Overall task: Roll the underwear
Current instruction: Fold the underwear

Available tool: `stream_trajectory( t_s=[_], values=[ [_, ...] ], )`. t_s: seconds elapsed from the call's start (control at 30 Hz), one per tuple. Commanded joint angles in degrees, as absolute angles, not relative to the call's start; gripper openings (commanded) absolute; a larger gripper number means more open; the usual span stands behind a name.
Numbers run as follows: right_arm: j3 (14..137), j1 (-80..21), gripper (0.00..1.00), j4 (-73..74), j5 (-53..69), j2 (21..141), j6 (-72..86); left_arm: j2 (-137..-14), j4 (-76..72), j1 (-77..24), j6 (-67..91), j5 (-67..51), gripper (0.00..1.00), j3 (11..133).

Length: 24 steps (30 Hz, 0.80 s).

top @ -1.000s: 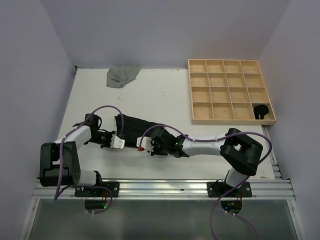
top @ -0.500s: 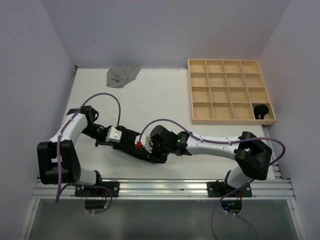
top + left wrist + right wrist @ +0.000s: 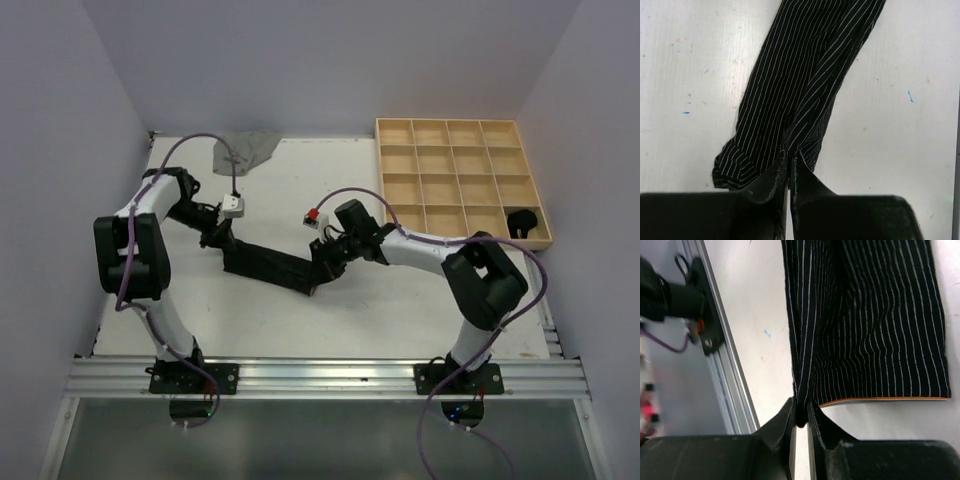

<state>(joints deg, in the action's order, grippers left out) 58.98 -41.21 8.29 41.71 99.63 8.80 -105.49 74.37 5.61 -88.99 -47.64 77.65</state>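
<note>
A black pinstriped underwear (image 3: 268,264) lies pulled out into a long band across the middle of the table, between both grippers. My left gripper (image 3: 224,248) is shut on its left end, and in the left wrist view the striped underwear (image 3: 800,75) runs away from the pinching left gripper (image 3: 791,162). My right gripper (image 3: 318,270) is shut on the right end. The right wrist view shows a folded edge of the underwear (image 3: 865,315) nipped in the right gripper (image 3: 801,417), beside an orange-edged hem. A plain grey underwear (image 3: 243,150) lies crumpled at the far left.
The wooden grid tray (image 3: 383,185) stands at the back right, with a black rolled piece (image 3: 522,222) in its near right compartment. The metal rail (image 3: 710,340) at the table's near edge shows in the right wrist view. Walls close in left, right and behind.
Both arms have swung away from the near edge toward the table's middle with the black underwear held between them. The cloth now looks narrower.
</note>
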Motion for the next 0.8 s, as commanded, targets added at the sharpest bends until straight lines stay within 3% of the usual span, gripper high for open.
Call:
stream_trajectory(
  t_s=[0.0,0.2,0.27,0.3,0.37,0.5,0.57,0.67,0.7,0.77],
  values=[
    [62.74,-37.45,0.0,-1.74,51.41,105.02,21.42,-112.73,74.89,6.06,-82.55,-53.35,0.04,83.31],
    [72.94,-31.29,0.0,-9.57,57.21,121.09,36.02,-126.46,70.24,6.59,-74.46,-54.05,0.06,90.61],
    [74.52,-29.71,0.0,-14.05,57.74,125.04,40.23,-127.79,67.69,7.38,-71.04,-53.53,0.13,90.79],
    [75.23,-29.36,0.0,-13.71,57.66,126.03,40.34,-127.62,65.24,7.64,-70.15,-53.7,0.18,90.36],
    [76.54,-28.48,0.0,-12.48,57.65,127.96,40.25,-126.48,63.64,8.96,-69.17,-54.31,0.38,90.44],
    [77.08,-28.13,0.0,-9.67,57.39,130.95,39.02,-121.83,62.14,11.25,-68.21,-58.35,0.64,91.93],
    [76.03,-28.13,0.0,-10.02,56.69,130.96,39.29,-117.1,61.27,12.83,-65.94,-60.38,0.83,92.2],
    [73.84,-28.83,0.0,-7.83,55.55,129.82,37.37,-109.2,51.44,15.46,-56.2,-60.21,0.88,90.09],
    [73.13,-29.61,0.0,-6.69,55.11,129.29,36.48,-107.07,45.5,15.99,-53.64,-58.81,1.0,87.56],
    [70.42,-30.67,0.0,-5.54,53.62,127.88,35.78,-100.85,39.93,16.61,-48.11,-53.37,1.0,83.87]
  ],
)
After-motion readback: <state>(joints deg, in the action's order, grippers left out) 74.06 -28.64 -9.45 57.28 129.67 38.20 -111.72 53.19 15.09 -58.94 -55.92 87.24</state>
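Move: Both hands pinch the underwear's raised edge, its middle some 9 cm right and 5 cm back of the left hand, a little below, and 10 cm left and 4 cm ahead of the right. The left's table spot lies about 5 cm straight ahead and 8 cm below; the right's, roughly 11 cm ahead, 1 cm left and 7 cm below. The grey cloth is about 21 cm ahead and 5 cm right of the left hand. Still pinching the underwear, both hands carry its edge forward and down to the table, the left about 5 cm ahead and 6 down, the right some 12 ahead and 6 down, its wrist turning about 35 degrees. The left fingers then open wide and leave it, going forward, up and left; the right keeps its pinch low and nearly stops. ##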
